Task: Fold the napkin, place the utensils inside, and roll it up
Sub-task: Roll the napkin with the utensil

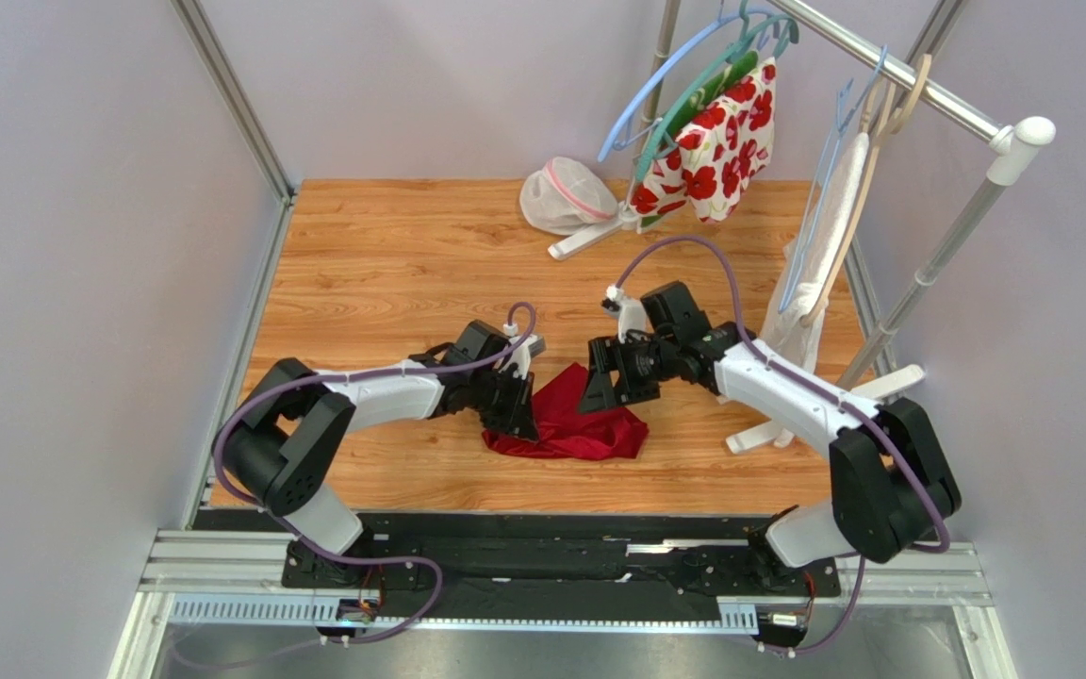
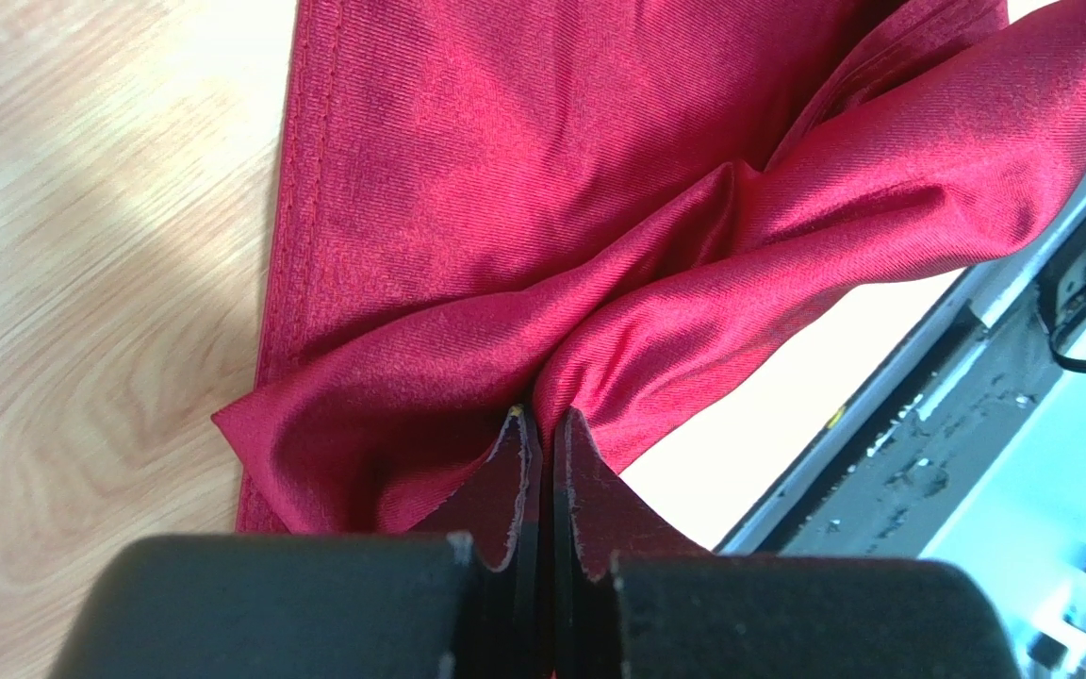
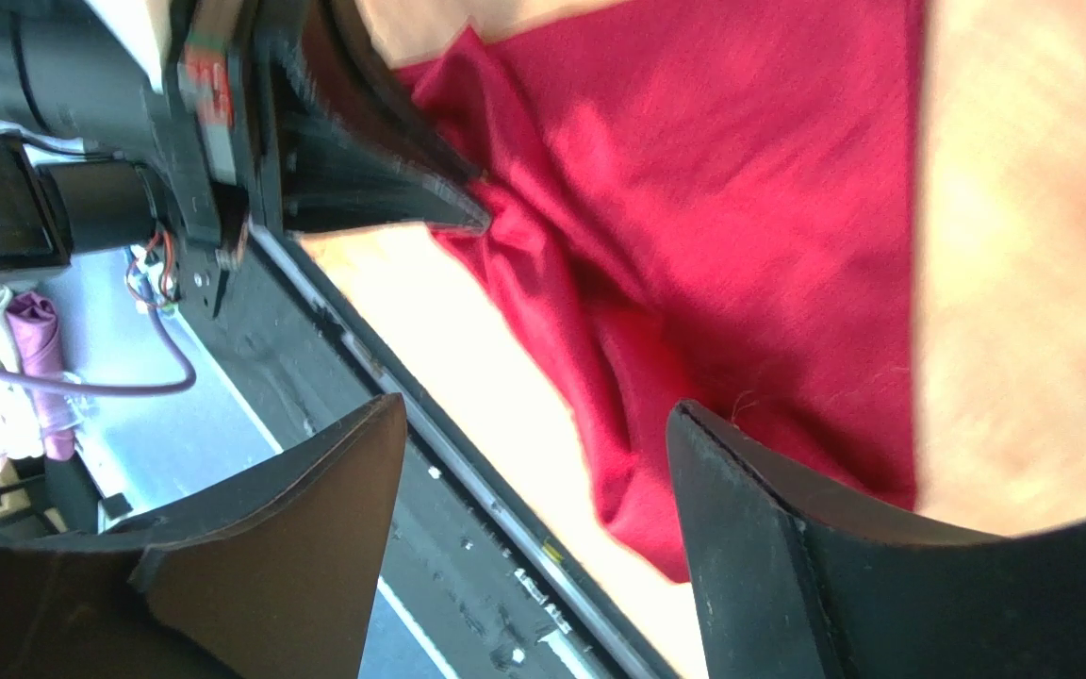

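The dark red napkin (image 1: 580, 422) lies crumpled on the wooden table between the two arms. My left gripper (image 1: 518, 406) is shut at its left edge. In the left wrist view a gathered fold of the napkin (image 2: 506, 184) runs into the closed fingertips (image 2: 546, 419). My right gripper (image 1: 603, 391) hovers over the napkin's right part, open, with nothing between its fingers (image 3: 535, 425). The right wrist view shows the napkin (image 3: 733, 212) below and the left gripper's fingers (image 3: 407, 184) pinching its corner. The utensils are out of view.
A clothes rack stands at the back right with hangers, a white cloth with red flowers (image 1: 712, 142) and a white towel (image 1: 825, 241). Its white foot (image 1: 768, 429) reaches toward the napkin. A mesh bag (image 1: 567, 195) lies at the back. The table's front edge and black rail (image 1: 563, 531) run just below the napkin.
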`<state>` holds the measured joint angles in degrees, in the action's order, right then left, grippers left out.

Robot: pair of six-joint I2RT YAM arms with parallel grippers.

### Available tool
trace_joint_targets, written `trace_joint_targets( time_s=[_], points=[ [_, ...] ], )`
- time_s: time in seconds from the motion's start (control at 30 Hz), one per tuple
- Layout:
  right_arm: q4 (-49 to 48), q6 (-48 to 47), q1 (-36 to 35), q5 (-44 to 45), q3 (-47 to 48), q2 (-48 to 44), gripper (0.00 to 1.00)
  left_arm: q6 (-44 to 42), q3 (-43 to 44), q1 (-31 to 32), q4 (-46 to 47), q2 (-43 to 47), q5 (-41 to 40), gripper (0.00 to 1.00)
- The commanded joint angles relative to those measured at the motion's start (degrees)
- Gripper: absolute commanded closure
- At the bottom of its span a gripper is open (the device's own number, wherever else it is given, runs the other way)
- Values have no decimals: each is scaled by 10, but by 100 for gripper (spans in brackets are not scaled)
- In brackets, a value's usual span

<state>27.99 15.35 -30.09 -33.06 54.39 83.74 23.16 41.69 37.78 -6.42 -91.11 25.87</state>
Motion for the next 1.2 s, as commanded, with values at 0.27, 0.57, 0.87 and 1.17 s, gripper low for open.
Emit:
trace_joint_targets(
  time_s=[0.27,0.57,0.87,1.17],
  points=[
    [-84,74,-43,100,-103,-41,29,-14,40,-1,-124,-45,-3,100],
    [-73,51,-45,144,-90,32,29,-14,41,-1,-127,-43,-4,100],
    [-52,-39,-43,135,-79,-1,28,-14,45,-19,-136,-71,13,100],
    [-40,-135,-77,133,-91,-107,25,-21,80,-67,-175,-100,65,100]
  ],
)
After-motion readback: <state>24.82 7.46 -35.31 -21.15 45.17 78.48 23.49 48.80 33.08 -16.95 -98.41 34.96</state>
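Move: Beneath the right hand's open fingers, the loose right end of the napkin's rolled edge lies some 5 cm to the right, 3 cm back and 8 cm down. The left gripper, which already pinches the roll, is about 9 cm to the right hand's left and 3 cm back; the napkin's far corner lies 4 cm ahead and 3 cm left. From the left hand, that right end is roughly 14 cm to the right, level ahead and 1 cm lower. Dipping about 7 cm over the right end of the roll, the right hand, fingers still wide open, also drifts back and right by a couple of centimetres and tips its fingers some 10 degrees steeper, then climbs back about 3.5 cm. Meanwhile the left hand keeps its pinch on the roll, almost in place, and turns about 15 degrees so its fingertips swing back towards the base. ##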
